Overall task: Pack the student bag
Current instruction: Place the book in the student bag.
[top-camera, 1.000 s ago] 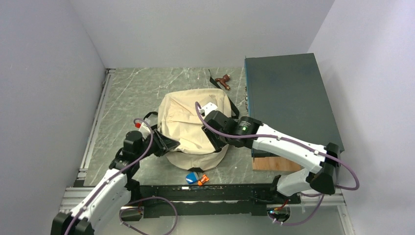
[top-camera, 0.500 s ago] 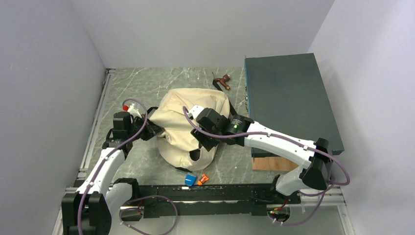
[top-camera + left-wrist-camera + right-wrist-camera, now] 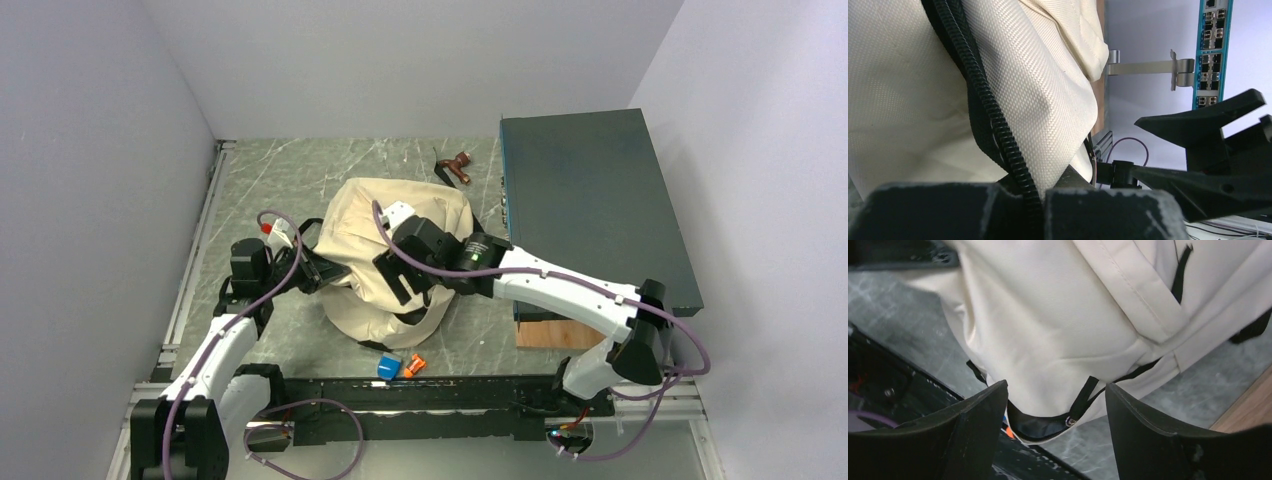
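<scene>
The student bag (image 3: 365,235), a beige canvas backpack, lies bunched in the middle of the table. My left gripper (image 3: 336,277) is at its left edge. In the left wrist view that gripper (image 3: 1040,200) is shut on the bag's cream fabric (image 3: 1048,95) beside the black zip (image 3: 990,120). My right gripper (image 3: 402,284) hovers over the bag's near side. In the right wrist view it (image 3: 1055,410) stands open above the bag (image 3: 1048,315), holding nothing. Below it a dark slit of the bag's opening (image 3: 1040,429) shows, with a zip pull (image 3: 1068,421) at its edge.
A big dark teal box (image 3: 590,200) fills the right side, with a wooden block (image 3: 560,335) under its near end. A blue piece (image 3: 389,367) and an orange piece (image 3: 414,364) lie by the front rail. A brown pipe fitting (image 3: 460,163) lies behind the bag. Walls close in on three sides.
My left arm has pulled the bag's left edge to the left and away from the front rail, bunching the bag. My right gripper's jaws have spread wider and it has shifted left over the bag.
</scene>
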Motion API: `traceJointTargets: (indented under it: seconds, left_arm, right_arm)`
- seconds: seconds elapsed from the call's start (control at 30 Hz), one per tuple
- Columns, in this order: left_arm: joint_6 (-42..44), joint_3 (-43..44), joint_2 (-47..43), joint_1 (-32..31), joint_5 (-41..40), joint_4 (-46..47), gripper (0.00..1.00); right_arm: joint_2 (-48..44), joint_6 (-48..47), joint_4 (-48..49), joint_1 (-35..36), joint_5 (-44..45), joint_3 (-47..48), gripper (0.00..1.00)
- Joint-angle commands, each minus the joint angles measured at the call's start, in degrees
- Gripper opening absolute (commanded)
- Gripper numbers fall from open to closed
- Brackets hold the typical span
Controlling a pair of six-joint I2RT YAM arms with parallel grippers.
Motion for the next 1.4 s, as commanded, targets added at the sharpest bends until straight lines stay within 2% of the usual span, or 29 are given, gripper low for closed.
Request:
traceJointTargets:
  seconds: [0.0, 0.13, 0.17, 0.37, 0.6, 0.83, 1.0, 1.07, 1.17, 1.2, 1.3, 1.37]
  left_arm:
    - [0.6, 2.3, -1.8, 0.1, 1.1, 1.1, 0.01]
    - [0.7, 2.3, -0.9, 0.1, 2.1, 1.4, 0.01]
    - [0.9, 2.3, -0.9, 0.1, 2.2, 1.3, 0.01]
    - [1.7, 1.9, -1.8, 0.1, 1.5, 0.1, 0.01]
    - [1.5, 1.8, -1.1, 1.4, 2.3, 0.9, 0.01]
    - [3.0, 2.2, -2.2, 1.5, 1.6, -1.7, 0.05]
    - [4.9, 2.4, -4.0, 1.5, 1.4, -4.2, 0.24]
    - [7.5, 3.3, -5.8, 1.5, -0.4, -9.3, 0.35]
    - [14.8, 6.5, -11.8, 1.5, -7.4, -21.0, 0.48]
    - [16.5, 8.3, -14.0, 1.5, -11.3, -25.4, 0.52]
    - [19.8, 12.8, -20.1, 1.5, -20.1, -36.3, 0.75]
    - [20.7, 15.0, -23.3, 1.5, -23.2, -40.6, 0.80]
  right_arm:
    - [1.4, 18.5, -7.2, -0.3, 6.2, 2.3, 0.71]
    - [0.2, 22.6, -3.9, -0.4, 5.5, -2.5, 0.53]
    - [0.7, 23.4, -4.5, -0.4, 6.4, -2.7, 0.51]
    - [3.8, 25.2, -8.2, -0.4, 13.1, -3.3, 0.47]
    - [4.4, 24.1, -3.4, -0.4, 10.5, -6.2, 0.46]
    - [4.8, 23.5, 0.7, -0.2, 8.1, -8.6, 0.36]
    - [3.0, 22.5, 3.0, -0.2, 7.0, -10.1, 0.18]
    - [1.6, 21.3, 4.6, -0.2, 6.1, -11.0, 0.10]
    - [-0.7, 18.1, 7.3, -0.2, 4.3, -12.4, 0.00]
    - [-1.6, 16.7, 8.5, -0.1, 3.9, -12.9, 0.00]
    - [-4.7, 12.3, 12.9, 0.0, 1.7, -15.2, 0.00]
    - [-6.5, 9.1, 16.0, 0.0, -0.3, -17.1, 0.02]
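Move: The right hand hovers open over the student bag, the black zipper pull on the bag's mouth about 3 cm to its right, 1 cm back and 9 cm below. The blue block lies roughly 16 cm back, 3 cm left and 17 cm below the hand; the orange piece is 5 cm to the right of that block. The left hand already pinches the bag's zippered edge; the zipper pull is some 15 cm to its right, 5 cm back and 4 cm lower. Down onto the bag's mouth goes the right hand, sinking about 9 cm while drifting right and turning some 20 degrees clockwise, then easing slightly left as its fingers shut on the zipper pull, and it starts to lift. The left hand holds the edge nearly still, then opens, lets go and backs off up and left with a short back component, tilting its left side up. ##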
